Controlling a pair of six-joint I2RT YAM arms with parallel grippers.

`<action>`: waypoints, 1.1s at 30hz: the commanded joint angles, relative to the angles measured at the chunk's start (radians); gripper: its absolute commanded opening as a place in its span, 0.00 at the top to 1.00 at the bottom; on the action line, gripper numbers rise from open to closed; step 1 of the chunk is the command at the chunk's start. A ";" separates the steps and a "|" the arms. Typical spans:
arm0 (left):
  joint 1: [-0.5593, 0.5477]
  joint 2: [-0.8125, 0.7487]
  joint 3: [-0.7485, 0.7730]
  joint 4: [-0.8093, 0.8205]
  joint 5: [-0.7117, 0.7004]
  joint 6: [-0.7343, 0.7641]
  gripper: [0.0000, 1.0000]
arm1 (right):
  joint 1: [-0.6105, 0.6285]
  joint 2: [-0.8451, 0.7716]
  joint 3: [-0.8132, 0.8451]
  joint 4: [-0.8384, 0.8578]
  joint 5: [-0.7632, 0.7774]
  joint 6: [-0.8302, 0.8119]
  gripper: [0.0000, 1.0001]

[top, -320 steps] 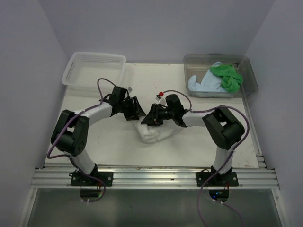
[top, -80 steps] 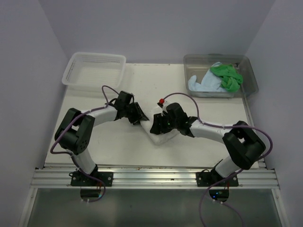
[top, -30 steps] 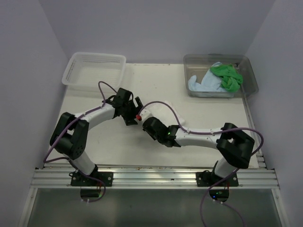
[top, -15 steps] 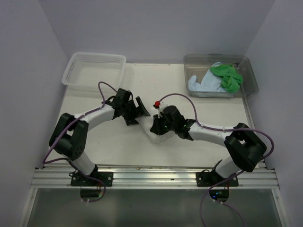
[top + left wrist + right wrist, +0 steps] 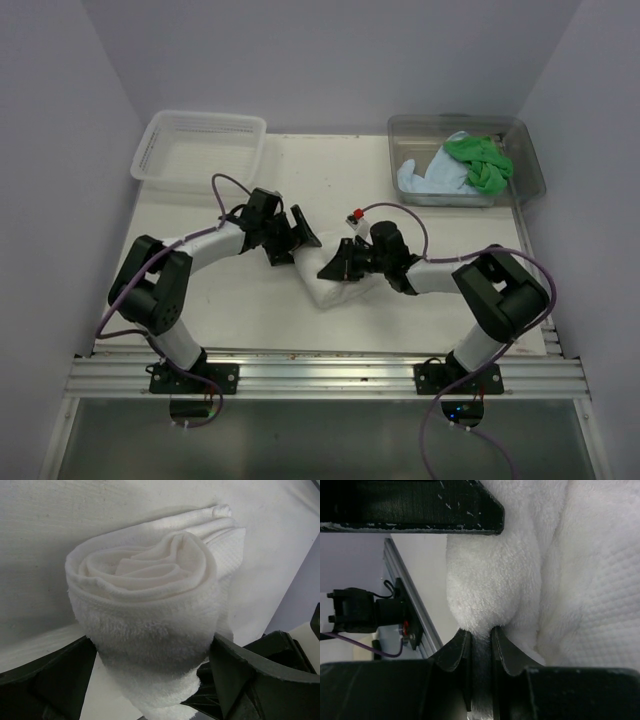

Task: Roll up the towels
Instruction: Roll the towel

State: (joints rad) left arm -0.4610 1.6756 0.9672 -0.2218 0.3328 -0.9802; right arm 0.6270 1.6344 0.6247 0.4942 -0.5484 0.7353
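A white towel (image 5: 326, 290), wound into a roll (image 5: 145, 590), lies mid-table between both arms. My left gripper (image 5: 298, 243) is open, its wide-spread fingers (image 5: 245, 675) standing on either side of the roll's near end (image 5: 152, 645). From the other side, my right gripper (image 5: 333, 270) is shut on a fold of the white towel (image 5: 490, 590), the fabric pinched between its narrow fingertips (image 5: 480, 632). A green towel (image 5: 478, 162) and a light blue towel (image 5: 422, 178) lie crumpled in the clear tub (image 5: 530, 160) at the back right.
A white lattice basket (image 5: 200, 150) stands at the back left. The aluminium rail (image 5: 320, 375) runs along the near edge. Purple cables loop over both arms. The left gripper's finger (image 5: 410, 505) crosses the top of the right wrist view.
The left jaws have spread wider around the roll. The right wrist has drawn back to the right, still pinching the towel, and the roll now shows beside it.
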 commanded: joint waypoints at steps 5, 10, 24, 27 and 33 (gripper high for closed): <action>-0.010 0.058 0.001 0.062 0.002 0.034 0.07 | -0.039 0.077 -0.037 0.129 -0.157 0.142 1.00; -0.018 0.084 0.002 0.081 0.006 0.038 0.04 | -0.042 0.085 -0.031 0.103 -0.162 0.130 1.00; -0.019 0.133 0.041 -0.047 -0.061 0.008 0.47 | 0.032 -0.174 0.111 -0.480 0.236 -0.172 0.30; -0.025 0.142 0.042 -0.065 -0.064 0.005 0.47 | 0.146 -0.240 0.234 -0.711 0.558 -0.272 0.24; -0.030 0.154 0.039 -0.071 -0.077 -0.009 0.47 | 0.347 -0.177 0.397 -0.882 0.890 -0.390 0.23</action>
State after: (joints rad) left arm -0.4747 1.7863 1.0042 -0.2264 0.3119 -0.9867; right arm 0.9024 1.4223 0.9508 -0.1970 0.0597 0.4683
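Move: The far end of the rolled towel sits between the open left fingers, about 3 cm below the left hand point, 1 cm back and 1 cm to its right; the roll's near end is some 13 cm back and 6 cm right. The right hand is still pinching the roll, whose middle lies about 2 cm back, 1 cm left and 2 cm below it. From the right hand, the unrolled tail lies roughly 8 cm right, 1 cm back and 5 cm lower. Down about 3 cm over the roll's far end goes the left hand, its fingers then closing to roughly half open until they squeeze the roll from both sides. Meanwhile the right hand keeps its pinch almost in place, then opens wide, lets go of the towel and rises some 6 cm off the roll, its fingers swinging to point more steeply down. ##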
